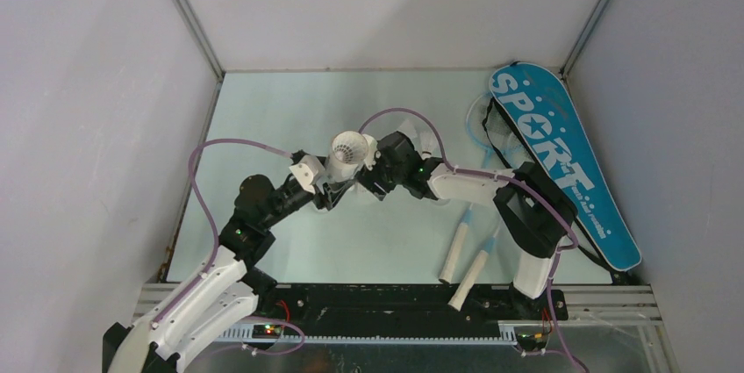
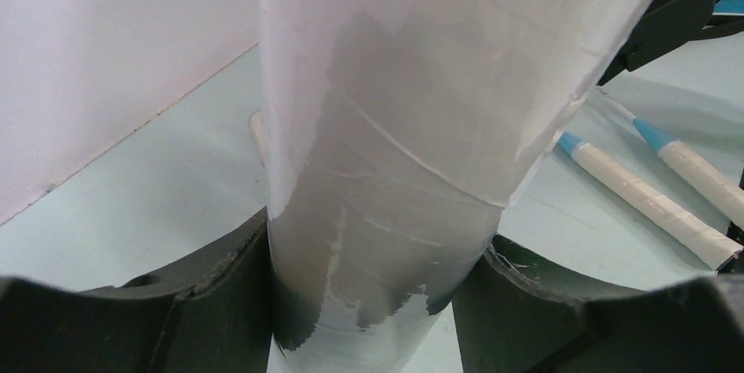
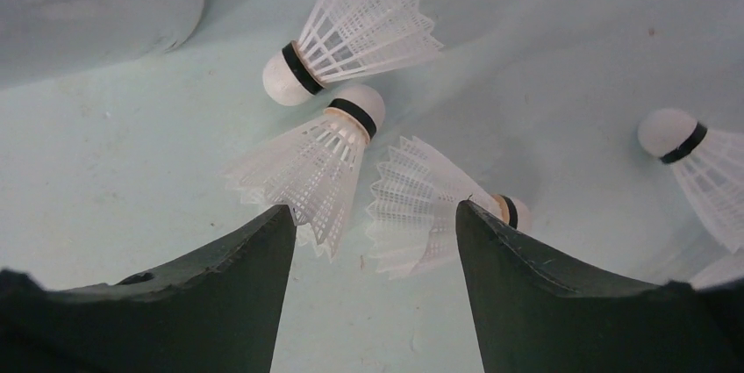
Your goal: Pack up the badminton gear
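My left gripper [image 2: 377, 303] is shut on the long white tube [image 2: 395, 127], which it holds upright near the middle of the table, open mouth up [image 1: 348, 152]. Just right of the tube, my right gripper [image 3: 373, 215] hangs open and low over several white shuttlecocks lying on the table. The skirts of two of them [image 3: 316, 162] [image 3: 430, 206] reach between its fingertips, another lies farther off [image 3: 351, 31], and nothing is gripped. Two rackets with cream handles [image 1: 456, 254] [image 1: 474, 276] lie at the front right, their heads towards the blue SPORT bag [image 1: 561, 162].
White walls close in the pale green table [image 1: 289, 110] on three sides. The bag lies slantwise along the right wall, its black strap [image 1: 526, 215] under my right arm. One more shuttlecock [image 3: 693, 162] lies to the right of my right gripper.
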`<control>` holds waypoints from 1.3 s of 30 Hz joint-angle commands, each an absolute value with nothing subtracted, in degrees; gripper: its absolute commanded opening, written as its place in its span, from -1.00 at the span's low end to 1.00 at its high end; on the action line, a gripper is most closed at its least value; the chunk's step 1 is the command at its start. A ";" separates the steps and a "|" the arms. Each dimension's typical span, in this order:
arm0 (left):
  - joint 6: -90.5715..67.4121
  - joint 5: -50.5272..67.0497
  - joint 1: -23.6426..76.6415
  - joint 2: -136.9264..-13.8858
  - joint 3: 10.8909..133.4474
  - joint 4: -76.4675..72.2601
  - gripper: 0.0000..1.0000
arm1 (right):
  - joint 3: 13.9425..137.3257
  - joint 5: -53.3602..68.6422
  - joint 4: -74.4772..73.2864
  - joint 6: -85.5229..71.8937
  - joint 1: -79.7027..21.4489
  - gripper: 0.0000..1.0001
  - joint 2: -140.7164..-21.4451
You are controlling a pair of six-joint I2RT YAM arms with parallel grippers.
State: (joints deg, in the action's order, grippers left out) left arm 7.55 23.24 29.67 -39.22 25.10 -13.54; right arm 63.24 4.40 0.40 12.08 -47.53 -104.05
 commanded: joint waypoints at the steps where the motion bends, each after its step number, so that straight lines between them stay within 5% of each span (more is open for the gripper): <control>1: 5.41 24.71 29.79 -40.29 23.82 -5.10 0.27 | 63.30 9.08 3.69 18.24 -47.81 0.42 -104.05; 14: 5.36 25.22 29.79 -41.08 24.13 -4.84 0.27 | 63.37 9.58 7.72 19.79 -48.79 0.39 -107.17; 21: 5.45 25.05 29.79 -40.55 23.98 -4.77 0.27 | 63.34 10.59 6.39 18.72 -48.78 -0.24 -106.98; 29: 5.40 24.75 29.79 -40.28 23.84 -4.91 0.26 | 63.06 10.26 2.99 17.23 -49.11 -0.71 -104.36; 39: 5.23 24.63 29.79 -39.82 23.37 -5.70 0.26 | 51.42 12.12 11.81 6.75 -47.90 -1.00 -88.03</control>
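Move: The shuttlecock that the right hand will pinch lies about 4 cm to its left, level with it fore and aft, some 3 cm lower, its skirt pointing back. A second shuttlecock, skirt forward, lies roughly 6 cm ahead and 9 cm to the left; a third lies about 4 cm ahead and 1 cm right. From the left hand, which holds the tube, the target is some 6 cm ahead, 8 cm right and 18 cm below. Leftward about 2 cm, turning some 10 degrees counter-clockwise and then sinking about a centimetre, the right hand brings its open fingers to the near shuttlecock and shuts them fully, pinching the skirt's rim. It then rises quickly, some 3.5 cm, while drawing back and to the right. The left hand holds the tube still, mouth up. ##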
